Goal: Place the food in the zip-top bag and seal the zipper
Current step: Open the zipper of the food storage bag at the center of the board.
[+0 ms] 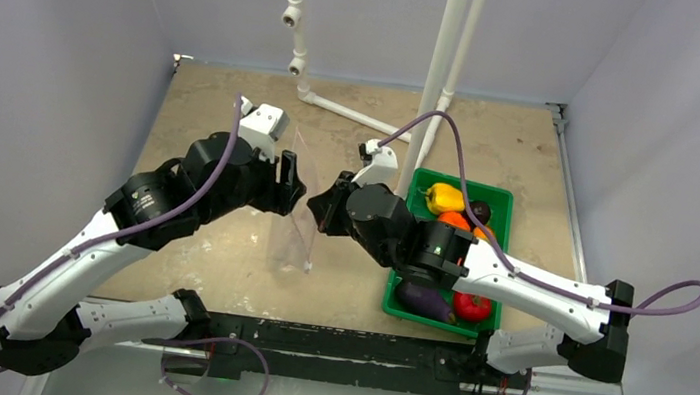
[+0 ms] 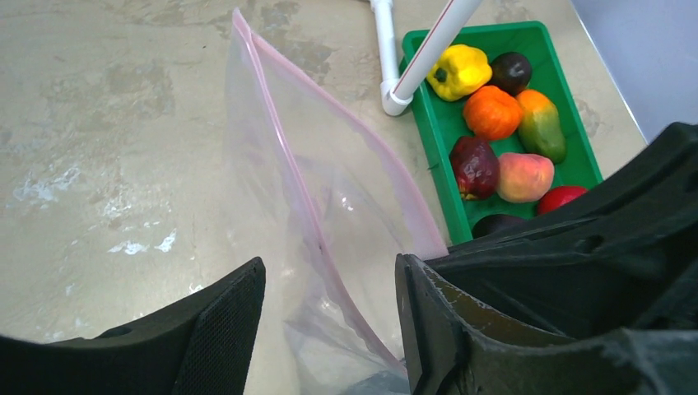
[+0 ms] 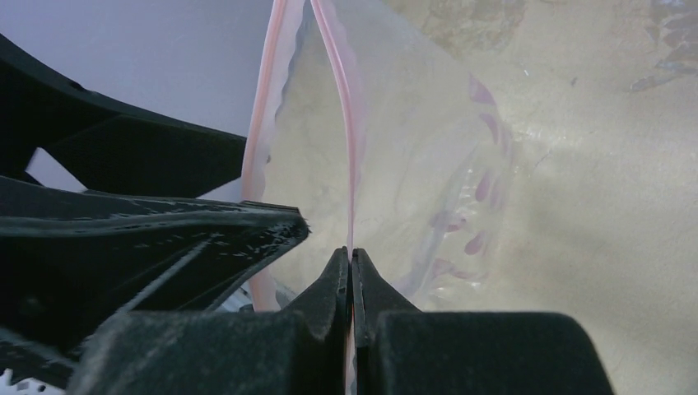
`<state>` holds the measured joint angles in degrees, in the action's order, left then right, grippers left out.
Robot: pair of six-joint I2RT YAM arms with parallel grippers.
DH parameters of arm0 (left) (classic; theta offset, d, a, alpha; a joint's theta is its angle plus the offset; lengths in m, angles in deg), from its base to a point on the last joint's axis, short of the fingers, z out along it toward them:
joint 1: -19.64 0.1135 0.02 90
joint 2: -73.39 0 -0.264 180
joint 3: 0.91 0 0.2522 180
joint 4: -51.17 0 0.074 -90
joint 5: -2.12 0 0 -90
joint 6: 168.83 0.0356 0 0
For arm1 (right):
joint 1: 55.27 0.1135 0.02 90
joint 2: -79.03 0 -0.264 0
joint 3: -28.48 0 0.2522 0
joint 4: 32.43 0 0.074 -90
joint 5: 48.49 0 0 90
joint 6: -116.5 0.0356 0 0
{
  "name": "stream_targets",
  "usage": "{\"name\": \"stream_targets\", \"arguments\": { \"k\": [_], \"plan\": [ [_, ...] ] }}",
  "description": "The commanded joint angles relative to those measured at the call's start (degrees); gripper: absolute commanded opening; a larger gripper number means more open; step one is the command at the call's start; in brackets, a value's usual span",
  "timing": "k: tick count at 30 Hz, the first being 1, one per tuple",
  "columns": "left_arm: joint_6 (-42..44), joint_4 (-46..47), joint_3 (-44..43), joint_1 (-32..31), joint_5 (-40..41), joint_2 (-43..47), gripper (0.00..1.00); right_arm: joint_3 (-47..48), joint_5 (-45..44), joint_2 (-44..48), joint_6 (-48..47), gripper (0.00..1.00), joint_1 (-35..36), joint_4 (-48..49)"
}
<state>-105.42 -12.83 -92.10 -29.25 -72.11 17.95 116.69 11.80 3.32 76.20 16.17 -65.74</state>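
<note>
The clear zip-top bag [image 1: 294,226] is held upright over the table between my two grippers, its mouth parted. The pink zipper [image 3: 350,123] runs up from my right gripper [image 3: 351,257], which is shut on one lip. My left gripper [image 2: 329,325] is open; its fingers [image 2: 222,329] straddle the other pink lip [image 2: 284,156] with a gap on both sides. The food lies in the green tray [image 2: 436,123]: yellow pepper [image 2: 458,70], orange fruit [image 2: 492,111], mango [image 2: 542,125], peach [image 2: 524,176], tomato [image 2: 563,197], eggplant [image 1: 425,300]. No food shows inside the bag.
The tray [image 1: 505,198] stands at the right, partly under my right arm. White pipes [image 1: 442,68] rise from the table just behind it, with a low pipe [image 1: 346,111] along the back. Grey walls close in both sides.
</note>
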Motion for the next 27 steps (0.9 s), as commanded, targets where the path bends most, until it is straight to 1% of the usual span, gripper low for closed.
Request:
{"name": "stream_targets", "arguments": {
  "k": [1, 5, 8, 11, 19, 22, 23, 26, 27],
  "plan": [
    [-1.1, -2.6, -3.0, -0.2, 2.3, 0.0, 0.57, 5.0, -5.7, -0.6, 1.4, 0.0, 1.2, -2.0],
    [-0.8, -4.1, -3.8, -0.2, 3.0, -0.3, 0.56, 7.0, -7.2, -1.8, 1.6, 0.0, 2.0, -2.7],
    [-0.5, -5.6, -4.5, -0.2, 4.4, -0.5, 0.53, 8.5, -8.8, -2.4, 1.9, 0.0, 2.9, -3.4],
    [-0.4, -6.8, -5.0, -0.2, 5.6, -0.7, 0.46, 9.9, -10.4, -3.5, 2.2, 0.0, 3.7, -4.2],
    [0.0, -7.9, -4.0, -0.2, 7.3, -1.0, 0.38, 12.7, -13.5, -5.5, 2.4, 0.0, 5.5, -4.3],
    [0.3, -8.2, -3.7, -0.2, 7.6, -1.1, 0.29, 13.3, -14.0, -5.6, 2.1, 0.0, 5.6, -3.9],
    [0.4, -8.1, -3.5, -0.2, 7.5, -1.1, 0.24, 13.3, -14.3, -5.6, 1.9, 0.0, 5.6, -3.8],
    [0.5, -7.5, -3.3, -0.2, 6.5, -0.6, 0.0, 13.3, -15.8, -5.7, 2.0, 0.0, 5.6, -4.4],
    [0.6, -7.4, -3.3, -0.2, 6.9, -0.5, 0.0, 13.1, -16.1, -5.7, 2.1, 0.0, 5.6, -4.7]
  ]
}}
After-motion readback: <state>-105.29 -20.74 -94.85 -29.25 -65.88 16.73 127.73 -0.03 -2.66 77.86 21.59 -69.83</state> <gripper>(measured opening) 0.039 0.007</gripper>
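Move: The free pink zipper lip of the bag hangs between the left hand's open fingertips, about 1 cm ahead of its hand point. The opposite lip, already held by the right hand, is some 2 cm back and 4 cm to the left hand's right, level in height. The green food tray is roughly 30 cm right, straight across and some 25 cm below it. From the right hand, the free lip lies about 3 cm ahead and 4 cm left, at the same height. The left fingers close from a little over half open to shut and pinch the free lip, while that hand goes about 3 cm to the left, sinks slightly and rolls a little, its left side rising. The right hand, fingers still shut on the opposite lip, rises about 3.5 cm and follows some 2 cm to the left. ##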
